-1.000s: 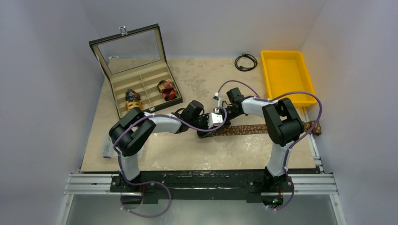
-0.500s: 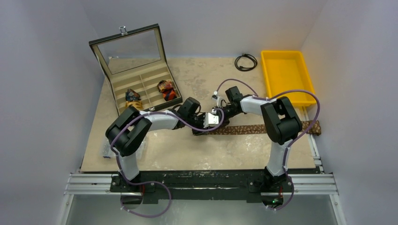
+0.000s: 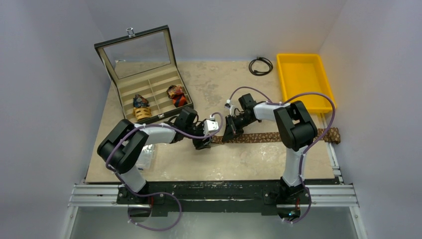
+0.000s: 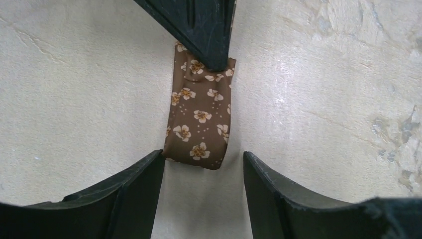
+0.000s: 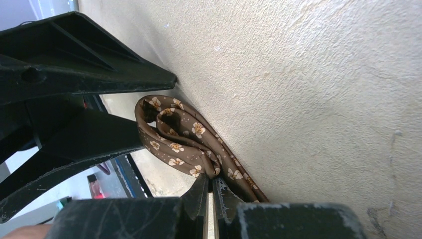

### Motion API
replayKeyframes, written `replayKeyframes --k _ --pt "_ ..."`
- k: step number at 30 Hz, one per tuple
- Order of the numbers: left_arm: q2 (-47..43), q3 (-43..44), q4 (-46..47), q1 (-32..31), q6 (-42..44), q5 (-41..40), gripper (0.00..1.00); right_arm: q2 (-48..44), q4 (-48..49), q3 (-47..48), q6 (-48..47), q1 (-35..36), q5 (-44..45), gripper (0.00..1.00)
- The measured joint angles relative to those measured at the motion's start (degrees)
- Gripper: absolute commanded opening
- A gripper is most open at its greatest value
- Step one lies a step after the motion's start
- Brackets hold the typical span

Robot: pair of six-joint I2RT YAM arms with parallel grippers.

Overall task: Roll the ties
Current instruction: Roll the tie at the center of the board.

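Note:
A brown tie [image 3: 268,136] with small light flowers lies stretched across the table, running right to the table's edge. Its left end is folded back into a loose loop [image 5: 174,137]. My right gripper [image 5: 211,181] is shut on the fabric at the base of that loop, and it sits over the tie's left end [image 3: 230,133]. My left gripper [image 4: 203,159] is open, with the folded end [image 4: 199,119] just beyond its fingertips and touching the left one. It stands left of the tie [image 3: 201,142]. Two rolled ties [image 3: 141,106] [image 3: 177,95] sit in the open box [image 3: 149,82].
A yellow tray [image 3: 301,79] stands at the back right. A black cable loop [image 3: 261,65] lies left of it. A clear plastic packet [image 3: 145,154] lies under my left arm near the table's left edge. The box lid stands propped open at the back left.
My left gripper has drawn back to the left off the tie's folded end, its jaws narrowing, then widening. The right gripper stays shut on the tie and has barely moved.

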Motion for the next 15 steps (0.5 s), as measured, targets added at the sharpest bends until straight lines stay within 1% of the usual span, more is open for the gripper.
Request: replayKeyframes --k 4,6,10,15 --pt "-0.85 -1.31 1.51 -0.11 -1.6 -1.01 0.57 0.0 -0.02 0.02 0.0 0.0 0.0 0.0" --pt "-0.85 -1.31 2.05 -0.13 -1.9 -1.27 0.53 0.0 -0.11 0.09 -0.02 0.0 0.0 0.0" --pt "-0.85 -1.4 3.67 -0.22 -1.81 -1.11 0.42 0.0 -0.2 0.13 -0.04 0.0 0.07 0.0" --pt "-0.92 -1.4 4.94 -1.05 -1.4 -0.52 0.33 0.02 -0.28 0.17 -0.04 0.0 0.17 0.0"
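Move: The tie's folded end lies between the open left fingers, its middle about 2 cm to the right of that hand and 1 cm lower. The right fingertips are some 7 cm to the left hand's right, level with it. The display box is about 18 cm ahead and 20 cm left of the left hand, the clear plastic case 23 cm left and 5 cm back. From the right hand, the folded end is about 5 cm left. Left fingers close partway onto the folded end's edges, rising and easing right about 1 cm; right keeps pinching. ##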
